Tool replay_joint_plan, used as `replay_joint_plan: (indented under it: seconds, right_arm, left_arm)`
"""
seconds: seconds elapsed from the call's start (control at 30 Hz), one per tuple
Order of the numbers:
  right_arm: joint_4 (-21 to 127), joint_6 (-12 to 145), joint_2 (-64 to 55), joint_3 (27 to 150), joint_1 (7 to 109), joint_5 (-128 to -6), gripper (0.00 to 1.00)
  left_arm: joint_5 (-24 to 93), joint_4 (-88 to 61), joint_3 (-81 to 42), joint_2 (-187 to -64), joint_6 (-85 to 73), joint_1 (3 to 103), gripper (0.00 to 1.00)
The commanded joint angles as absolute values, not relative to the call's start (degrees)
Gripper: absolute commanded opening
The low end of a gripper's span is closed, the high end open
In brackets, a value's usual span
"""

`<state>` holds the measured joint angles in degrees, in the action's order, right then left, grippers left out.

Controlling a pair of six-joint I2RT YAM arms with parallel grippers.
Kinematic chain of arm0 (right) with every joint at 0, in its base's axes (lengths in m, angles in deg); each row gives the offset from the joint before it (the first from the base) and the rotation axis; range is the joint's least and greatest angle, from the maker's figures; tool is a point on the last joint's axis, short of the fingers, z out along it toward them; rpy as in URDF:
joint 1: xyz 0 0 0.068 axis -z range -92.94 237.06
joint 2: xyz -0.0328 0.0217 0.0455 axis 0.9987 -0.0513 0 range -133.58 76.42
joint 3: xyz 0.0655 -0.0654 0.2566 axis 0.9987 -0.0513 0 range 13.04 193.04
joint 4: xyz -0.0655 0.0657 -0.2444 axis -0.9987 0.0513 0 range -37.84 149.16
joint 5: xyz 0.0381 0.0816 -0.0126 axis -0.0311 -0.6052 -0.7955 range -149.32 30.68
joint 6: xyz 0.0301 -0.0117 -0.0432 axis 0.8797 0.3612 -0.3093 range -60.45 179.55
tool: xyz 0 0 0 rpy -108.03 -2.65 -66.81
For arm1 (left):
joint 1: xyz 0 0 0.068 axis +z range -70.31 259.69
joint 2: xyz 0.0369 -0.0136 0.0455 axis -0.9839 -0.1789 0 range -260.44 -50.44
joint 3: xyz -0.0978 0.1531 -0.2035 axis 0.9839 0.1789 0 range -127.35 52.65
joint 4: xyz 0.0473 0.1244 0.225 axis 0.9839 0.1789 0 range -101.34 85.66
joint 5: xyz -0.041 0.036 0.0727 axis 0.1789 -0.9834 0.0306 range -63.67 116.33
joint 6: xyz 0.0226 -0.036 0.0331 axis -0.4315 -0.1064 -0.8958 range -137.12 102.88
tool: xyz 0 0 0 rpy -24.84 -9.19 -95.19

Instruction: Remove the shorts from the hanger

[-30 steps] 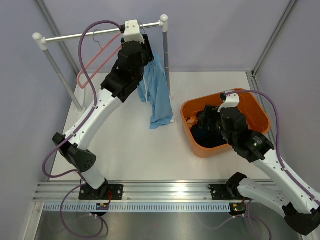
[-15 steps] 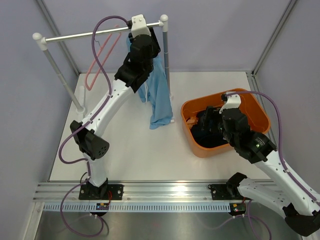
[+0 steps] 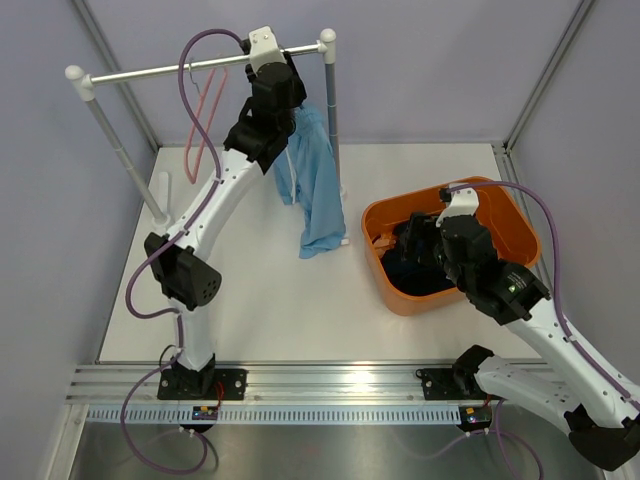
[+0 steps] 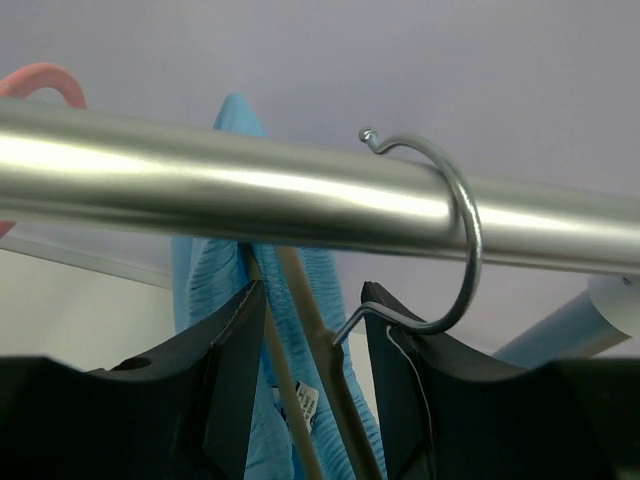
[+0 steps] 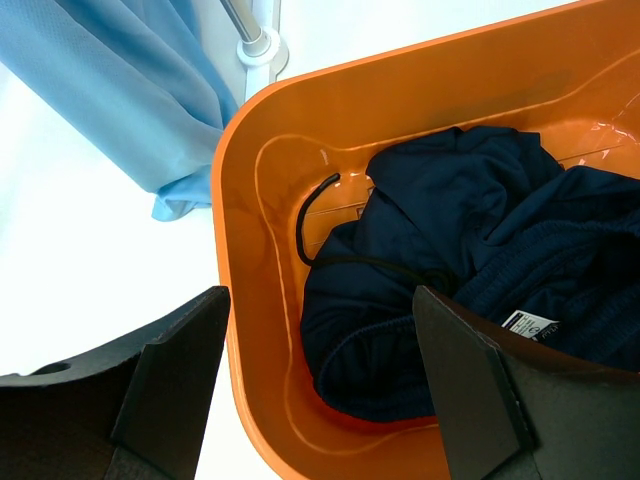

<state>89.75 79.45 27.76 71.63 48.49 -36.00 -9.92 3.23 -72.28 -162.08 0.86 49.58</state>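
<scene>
The light sky blue shorts (image 3: 315, 195) hang from a pale hanger (image 4: 322, 345) whose metal hook (image 4: 466, 220) loops over the silver rail (image 3: 150, 70). My left gripper (image 3: 285, 72) is raised just under the rail. In the left wrist view its jaws (image 4: 314, 290) stand apart around the hanger's neck, with gaps showing on both sides. The dark navy shorts (image 5: 450, 230) lie crumpled in the orange bin (image 3: 385, 215). My right gripper (image 5: 320, 295) hovers open over the bin's near-left corner, holding nothing.
An empty pink hanger (image 3: 205, 110) dangles on the rail left of my left arm. The rack's right post (image 3: 332, 110) stands just behind the blue shorts, the left post (image 3: 125, 150) at the table's far left. The bin sits right of the rack.
My left arm's elbow swung right and its wrist turned at the rail. The pink hanger swung from broadside to nearly edge-on. The blue shorts shifted slightly. The right arm stayed put.
</scene>
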Motion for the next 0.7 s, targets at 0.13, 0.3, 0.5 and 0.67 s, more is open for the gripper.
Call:
replay_joint_plan:
  seconds: [0.13, 0.3, 0.5, 0.67]
  right_arm:
    - [88.6, 79.4, 27.2, 72.6, 48.7, -35.7, 0.83]
    - [88.4, 79.4, 26.9, 72.5, 48.7, -35.8, 0.83]
    - [87.9, 79.8, 26.9, 72.2, 48.7, -35.9, 0.83]
    - [87.3, 79.9, 26.6, 71.7, 48.7, -36.2, 0.83]
  left_arm:
    - [-3.5, 5.6, -78.5, -164.9, 5.3, 52.6, 0.4]
    - [-2.1, 5.9, -78.2, -164.7, 5.2, 52.8, 0.34]
    - [-0.8, 7.0, -78.2, -164.4, 5.0, 52.9, 0.14]
    - [0.6, 8.3, -78.1, -162.2, 3.4, 52.9, 0.0]
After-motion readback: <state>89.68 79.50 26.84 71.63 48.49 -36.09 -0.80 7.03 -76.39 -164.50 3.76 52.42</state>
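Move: The neck of the hanger carrying the light blue shorts is about 2 cm ahead of the left gripper, 1 cm to its right and 1 cm below, already between the open fingertips. The bar crosses about 4 cm above and 2 cm ahead. The shorts' middle hangs some 18 cm below, 2 cm ahead and 3 cm right; the empty pink hanger is roughly 17 cm left, level fore and aft, 6 cm lower. From the right gripper, the neck is about 30 cm ahead, 27 cm left and 15 cm above. Ease the left gripper forward about 1.5 cm and slightly down, just under the bar, to take the blue shorts' hanger neck deeper between the half-open fingers. Then stop the reach and close the fingers almost fully on the neck, drifting about 1 cm right and turning the hand roughly 5 degrees clockwise as they pinch. ##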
